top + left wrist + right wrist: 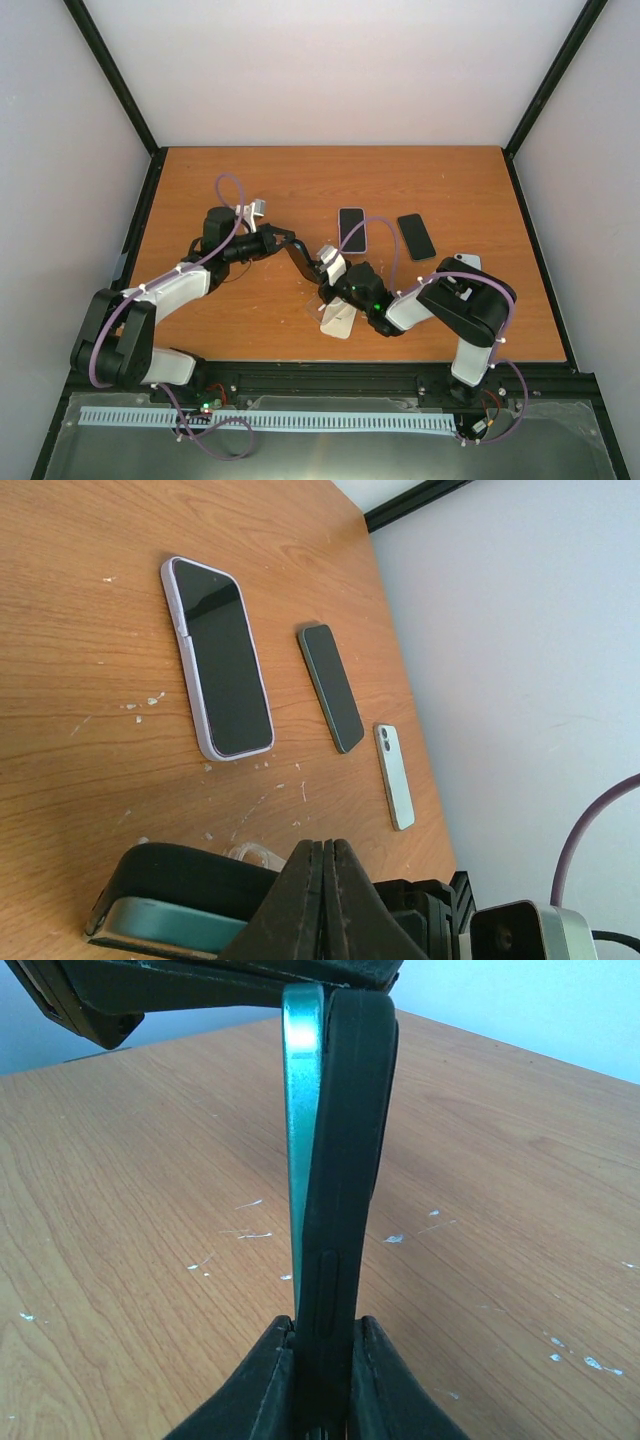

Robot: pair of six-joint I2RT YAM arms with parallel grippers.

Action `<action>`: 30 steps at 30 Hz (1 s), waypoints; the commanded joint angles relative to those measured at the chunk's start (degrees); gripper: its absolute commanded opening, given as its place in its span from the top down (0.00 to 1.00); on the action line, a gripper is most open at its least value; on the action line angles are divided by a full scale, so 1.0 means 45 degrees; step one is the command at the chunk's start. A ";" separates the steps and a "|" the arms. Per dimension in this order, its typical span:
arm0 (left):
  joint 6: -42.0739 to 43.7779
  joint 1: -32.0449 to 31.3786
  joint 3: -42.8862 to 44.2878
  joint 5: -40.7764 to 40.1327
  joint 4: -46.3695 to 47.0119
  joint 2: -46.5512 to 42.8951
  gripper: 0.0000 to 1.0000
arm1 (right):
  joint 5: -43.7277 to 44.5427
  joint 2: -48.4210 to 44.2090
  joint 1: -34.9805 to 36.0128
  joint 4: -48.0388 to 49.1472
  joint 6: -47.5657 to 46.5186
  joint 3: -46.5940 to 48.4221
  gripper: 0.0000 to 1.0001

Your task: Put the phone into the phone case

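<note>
In the right wrist view a black phone case (352, 1140) stands edge-on between my fingers, with a teal phone (301, 1110) lying against its left face. My right gripper (328, 1332) is shut on the case's near end. My left gripper (325, 852) is shut with nothing between its fingers. It sits just above the case (190, 878) and the phone (150, 922), touching their far end. From above, the left gripper (312, 268) and right gripper (336, 292) meet at the table's middle, and the phone and case show between them.
Further back lie a phone in a lilac case (351, 230), a dark phone (416, 236) and a pale green phone (394, 777) face down. A pale flat item (338, 321) lies under the right gripper. A clear piece (255, 856) rests by the pale flat item. Walls close in the wooden table (250, 170).
</note>
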 commanded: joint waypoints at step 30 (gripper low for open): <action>0.2015 0.1404 0.2428 0.1625 -0.5200 -0.4202 0.21 | -0.4467 -0.6204 0.0123 -0.4122 0.2731 -0.0673 0.92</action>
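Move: The teal phone, partly in its black case, is gripped at its near end by the right hand. Its middle lies about 3 cm ahead, 5 cm left and 2 cm above that hand; from the left hand it is some 2 cm back, 3 cm right and 5 cm lower. From the right hand, the phone in the lilac case lies about 22 cm ahead, 10 cm right and 9 cm lower, and the clear case is level with it, 3 cm right and 9 cm below. Left fingers lift about 10 cm off the phone, opening; the right, still pinching, rises 6 cm and back. ##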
